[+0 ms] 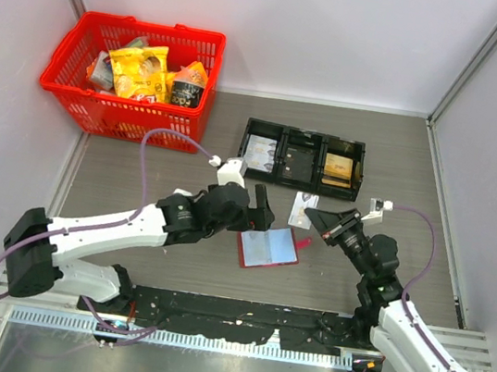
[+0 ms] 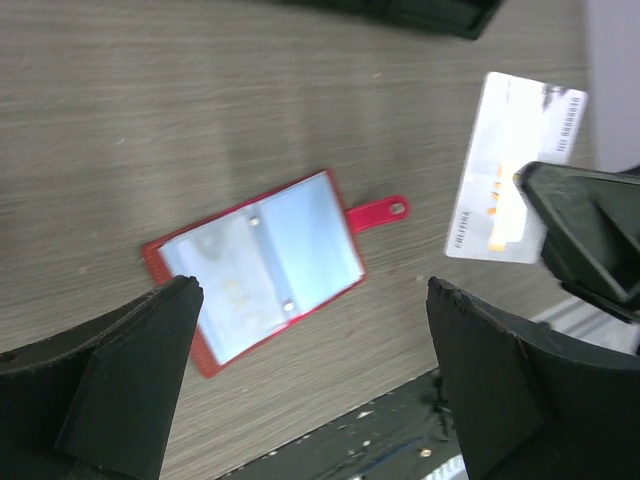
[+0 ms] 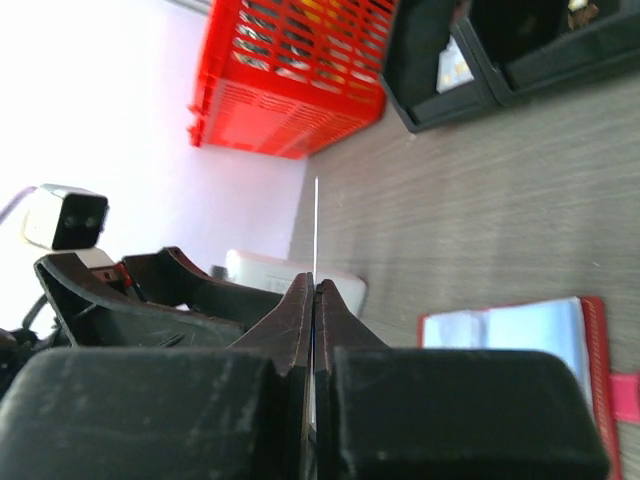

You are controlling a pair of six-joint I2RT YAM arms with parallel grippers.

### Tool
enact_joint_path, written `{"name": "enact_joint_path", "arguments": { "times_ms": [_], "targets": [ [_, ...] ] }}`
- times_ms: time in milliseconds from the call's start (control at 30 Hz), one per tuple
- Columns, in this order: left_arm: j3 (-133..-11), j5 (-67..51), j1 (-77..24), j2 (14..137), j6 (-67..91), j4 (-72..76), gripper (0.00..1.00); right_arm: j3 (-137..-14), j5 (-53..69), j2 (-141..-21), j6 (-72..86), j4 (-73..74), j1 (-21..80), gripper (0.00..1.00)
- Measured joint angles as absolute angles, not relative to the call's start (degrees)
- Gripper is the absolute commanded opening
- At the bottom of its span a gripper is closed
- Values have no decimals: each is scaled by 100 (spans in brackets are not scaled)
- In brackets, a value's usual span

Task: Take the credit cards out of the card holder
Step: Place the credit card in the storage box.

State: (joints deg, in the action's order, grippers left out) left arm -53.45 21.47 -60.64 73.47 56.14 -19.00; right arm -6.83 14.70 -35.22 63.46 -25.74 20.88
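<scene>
The card holder (image 1: 267,248) lies open on the table, red with pale blue-grey sleeves and a little red tab (image 1: 302,242). It also shows in the left wrist view (image 2: 255,265), with faint print in one sleeve, and in the right wrist view (image 3: 515,330). My right gripper (image 1: 315,217) is shut on one whitish credit card (image 1: 302,208), held above the table just right of and beyond the holder. The card shows flat in the left wrist view (image 2: 510,150) and edge-on between my right gripper (image 3: 314,290). My left gripper (image 1: 263,209) is open and empty above the holder's far edge; its fingers (image 2: 130,380) stand wide apart.
A black three-compartment tray (image 1: 301,157) with cards and small items stands beyond the holder. A red basket (image 1: 130,103) of snack packs is at the back left. White walls close in the table. A black strip (image 1: 238,316) runs along the near edge.
</scene>
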Motion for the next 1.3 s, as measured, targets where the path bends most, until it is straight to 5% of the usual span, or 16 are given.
{"name": "enact_joint_path", "arguments": {
  "times_ms": [367,600,1033,1300],
  "targets": [
    [-4224,1625,-6064,6593,5774,727,95,-609,631,-3183,7251,-3852,2187,1],
    [-4303,950,-6064,7201,5852,2250,77,-532,397,-3109,7601,-4254,2283,1],
    [-4689,224,-6064,7815,5822,2773,52,-499,368,-2950,7730,-4414,2309,1],
    [-4886,23,-6062,7902,5671,2842,47,-491,412,-2952,7826,-4565,2309,1]
  ]
}}
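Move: The credit card, still pinched by the right hand, is about 9 cm to the right of the left hand, 2 cm ahead and 1 cm higher; its middle is some 2 cm left, 1 cm ahead and 1 cm above the right hand. From the left hand, the open card holder lies 4 cm back, 2 cm right and 16 cm down. The storage box is about 18 cm ahead, 7 cm right and 15 cm below. Left hand rises and goes right about 10 cm each, levelling, half-closing, towards the card the right hand lifts. ##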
